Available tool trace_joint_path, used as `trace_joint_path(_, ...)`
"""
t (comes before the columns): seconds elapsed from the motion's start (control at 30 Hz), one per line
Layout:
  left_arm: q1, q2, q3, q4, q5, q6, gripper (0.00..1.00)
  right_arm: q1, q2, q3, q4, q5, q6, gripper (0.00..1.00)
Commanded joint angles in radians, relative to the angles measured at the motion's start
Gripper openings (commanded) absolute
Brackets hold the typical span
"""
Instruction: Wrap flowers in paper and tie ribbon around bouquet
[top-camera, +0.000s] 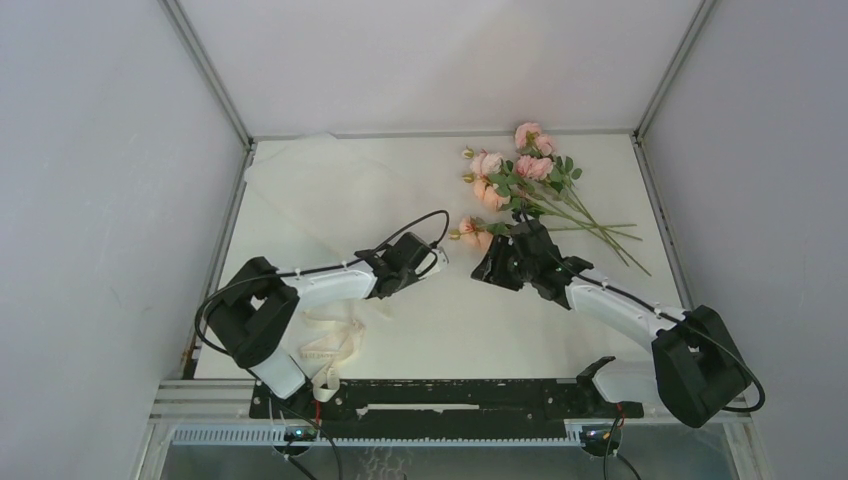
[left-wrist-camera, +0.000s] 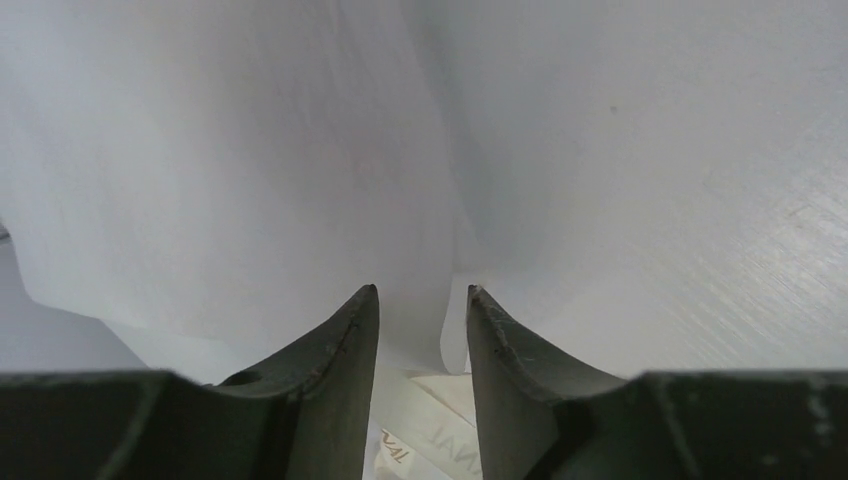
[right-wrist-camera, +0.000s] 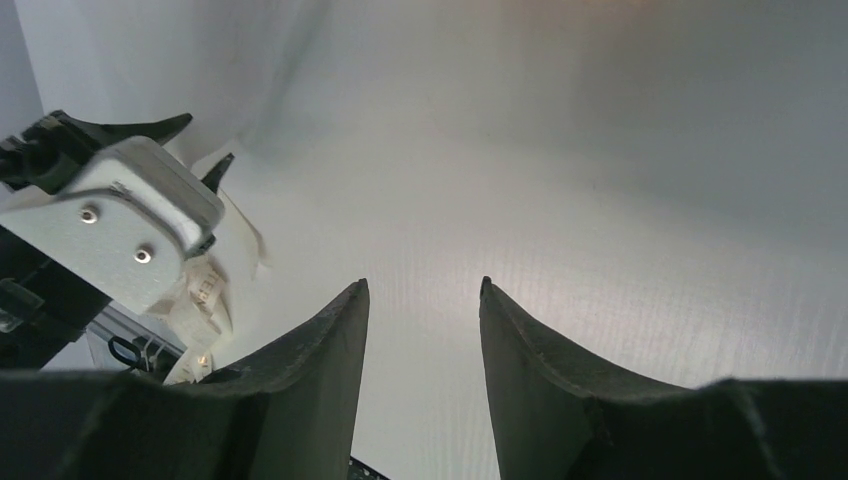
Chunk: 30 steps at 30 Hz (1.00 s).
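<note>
The off-white paper (top-camera: 330, 190) lies spread over the table's back left. Its near corner is lifted and stands between the fingers of my left gripper (top-camera: 437, 256). In the left wrist view the paper (left-wrist-camera: 230, 180) fills the left side, its edge sits in the gap of the left gripper (left-wrist-camera: 420, 290), and the jaws stand apart. The pink flowers (top-camera: 520, 175) lie loose at the back right, outside the paper. My right gripper (top-camera: 485, 268) hovers just in front of them, open and empty (right-wrist-camera: 424, 283). The cream ribbon (top-camera: 335, 345) lies bunched by the left arm's base.
Lettered ribbon (left-wrist-camera: 440, 430) shows below the left fingers. The left arm's white wrist (right-wrist-camera: 130, 230) fills the left of the right wrist view, with ribbon (right-wrist-camera: 205, 290) beside it. Grey walls enclose the table (top-camera: 450, 320) on three sides. A black rail (top-camera: 450, 395) runs along the near edge.
</note>
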Motion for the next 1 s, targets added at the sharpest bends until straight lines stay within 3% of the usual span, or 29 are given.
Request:
trace_joint_path(0.0, -0.004, 0.011, 0.058, 0.080, -0.081, -0.010, 0.39, 0.007, -0.026, -0.013, 0.012, 0.015, -0.002, 0.54)
trace_joint_path(0.07, -0.001, 0.019, 0.053, 0.102, -0.109, -0.005, 0.29, 0.007, -0.033, -0.019, 0.010, 0.016, -0.002, 0.54)
trace_joint_path(0.13, 0.001, 0.017, 0.043, 0.131, -0.132, 0.000, 0.11, 0.007, -0.041, -0.021, 0.009, 0.016, 0.001, 0.54)
trace_joint_path(0.23, 0.013, -0.011, 0.029, 0.165, -0.178, -0.005, 0.00, 0.010, -0.044, -0.022, 0.026, 0.002, 0.018, 0.54)
trace_joint_path(0.33, 0.031, -0.119, 0.013, 0.155, -0.183, -0.035, 0.00, 0.024, -0.024, -0.022, 0.098, -0.036, 0.073, 0.55)
trace_joint_path(0.63, 0.147, -0.491, -0.030, -0.040, 0.040, -0.188, 0.00, 0.089, 0.161, 0.043, 0.415, -0.075, 0.282, 0.57)
trace_joint_path(0.87, 0.168, -0.598, -0.086, -0.038, 0.065, -0.213, 0.00, 0.186, 0.351, 0.184, 0.535, -0.078, 0.381, 0.78)
trace_joint_path(0.97, 0.171, -0.609, -0.098, -0.037, 0.064, -0.211, 0.00, 0.178, 0.420, 0.252, 0.520, -0.047, 0.419, 0.79)
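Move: At the left hand's fingertips, less than 1 cm under them and between the open fingers, is the paper's near corner; the ribbon pile lies about 10 cm back and 10 cm to its left, the lone rose's bloom some 9 cm ahead and 14 cm to its right. From the right hand the paper corner is roughly 16 cm left, 2 cm ahead and 6 cm down, with the lone rose's bloom 9 cm ahead, 2 cm left and 4 cm below. Shutting fully on the paper's near corner while sliding some 3 cm forward, the left hand then lifts it up about 15 cm, drifting left and easing back over its starting spot, rolling its left side down some 25 degrees. The empty right hand nearly waits, then sweeps about 13 cm left towards the raised corner, opening wider and rolling its left side up. ##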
